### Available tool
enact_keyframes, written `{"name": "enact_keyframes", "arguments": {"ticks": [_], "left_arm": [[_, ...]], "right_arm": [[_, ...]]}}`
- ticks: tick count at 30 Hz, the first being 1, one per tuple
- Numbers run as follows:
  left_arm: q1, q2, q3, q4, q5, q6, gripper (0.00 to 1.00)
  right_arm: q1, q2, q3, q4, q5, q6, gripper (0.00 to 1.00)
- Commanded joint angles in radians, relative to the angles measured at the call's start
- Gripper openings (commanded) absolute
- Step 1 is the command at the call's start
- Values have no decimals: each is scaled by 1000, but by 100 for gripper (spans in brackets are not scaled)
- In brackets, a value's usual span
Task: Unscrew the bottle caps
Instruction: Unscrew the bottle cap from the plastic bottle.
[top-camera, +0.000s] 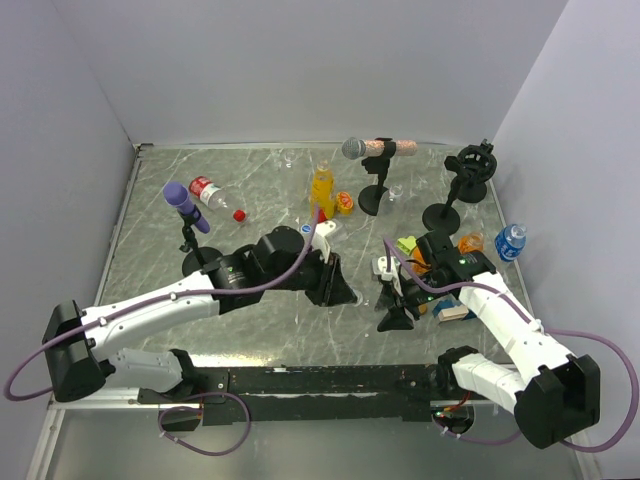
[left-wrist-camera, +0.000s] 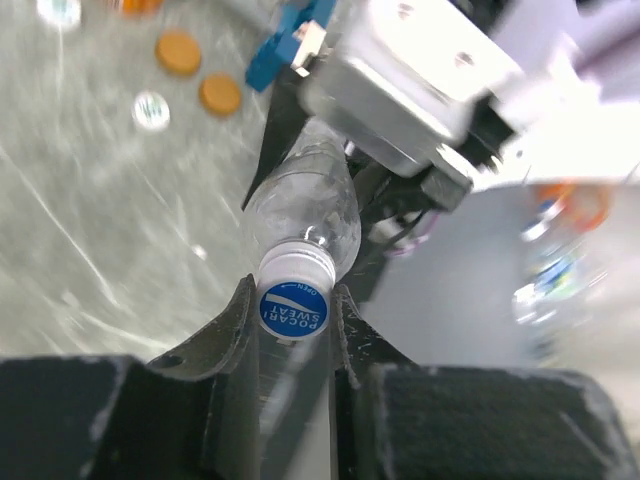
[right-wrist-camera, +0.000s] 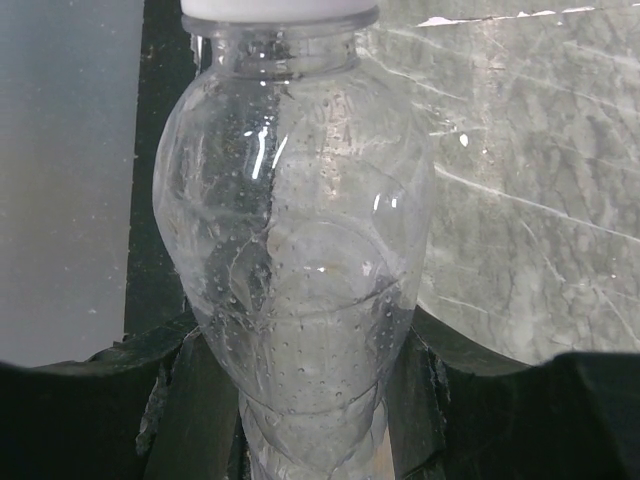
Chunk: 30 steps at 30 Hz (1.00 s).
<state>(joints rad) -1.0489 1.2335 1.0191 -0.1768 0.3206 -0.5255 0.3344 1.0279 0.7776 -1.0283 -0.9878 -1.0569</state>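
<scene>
A clear bottle (left-wrist-camera: 305, 205) with droplets inside hangs between my two arms over the middle of the table. Its white cap with a blue top (left-wrist-camera: 294, 308) sits between the fingers of my left gripper (left-wrist-camera: 293, 292), which is shut on it. My right gripper (right-wrist-camera: 305, 400) is shut on the bottle's body (right-wrist-camera: 300, 250), below the bulge, and the cap's rim (right-wrist-camera: 280, 8) shows at the top edge. In the top view the left gripper (top-camera: 338, 285) and right gripper (top-camera: 392, 300) face each other; the bottle is hard to make out there.
At the back stand a yellow-orange juice bottle (top-camera: 321, 190) and three microphone stands (top-camera: 186, 207) (top-camera: 378, 149) (top-camera: 470, 165). A red-labelled bottle (top-camera: 208, 192) lies with its red cap (top-camera: 239, 214) on. A small blue-labelled bottle (top-camera: 511, 242) stands at the right. Two brown discs (left-wrist-camera: 178, 52) lie on the table.
</scene>
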Motion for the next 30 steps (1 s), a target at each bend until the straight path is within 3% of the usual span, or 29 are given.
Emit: {"name": "enact_keyframes", "arguments": {"ticks": [1,4,5,8,14,23,26,30], "left_arm": [[-68,7,122,-10,-24,-418,1],[-80,52,183,-84,-60,-346,18],[-80,60,193,-96,-72,-315,33],[-80,49,213,-136,-129,-207,66],[-79,-149,106,-86,-202,16,96],[-79,-511,-276,307,-172,457,96],[-79,-536,-339,344,-68,671,97],[-66,-474,-341,343,17,804,97]], "right_arm": [[12,17,6,47,9,-54,19],[11,15,3,50,15,-48,19],[11,15,2,51,17,-46,19],[11,14,2,53,18,-46,19],[11,18,3,50,15,-51,19],[11,15,2,51,17,-49,19],[12,14,0,53,17,-49,19],[12,18,0,51,17,-49,19]]}}
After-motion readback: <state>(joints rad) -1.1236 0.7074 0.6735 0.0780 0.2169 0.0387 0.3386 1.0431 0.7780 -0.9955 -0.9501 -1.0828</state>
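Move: The plastic bottle's cap sits right between the left hand's finger pads, level with the hand point; from the right hand, which grips the bottle's body, the cap is about 8 cm to the left, 1 cm farther out and roughly 5 cm up. On the table, some 20 cm below the left hand, a loose white cap lies about 5 cm ahead and 11 cm to the right of it, and a loose blue cap about 18 cm ahead and 10 cm to its left. The left hand, still pinching the bottle's cap, twists counter-clockwise (looking from the hand onto the cap) by only some 15 degrees more, then spreads its fingers wide and lets go. It backs off the cap about 8 cm to the left and up, drifting slightly back and sinking a little at the end while the wrist winds back clockwise well past where it began, as the right hand keeps its grip on the bottle's body and eases about 1 cm forward. ##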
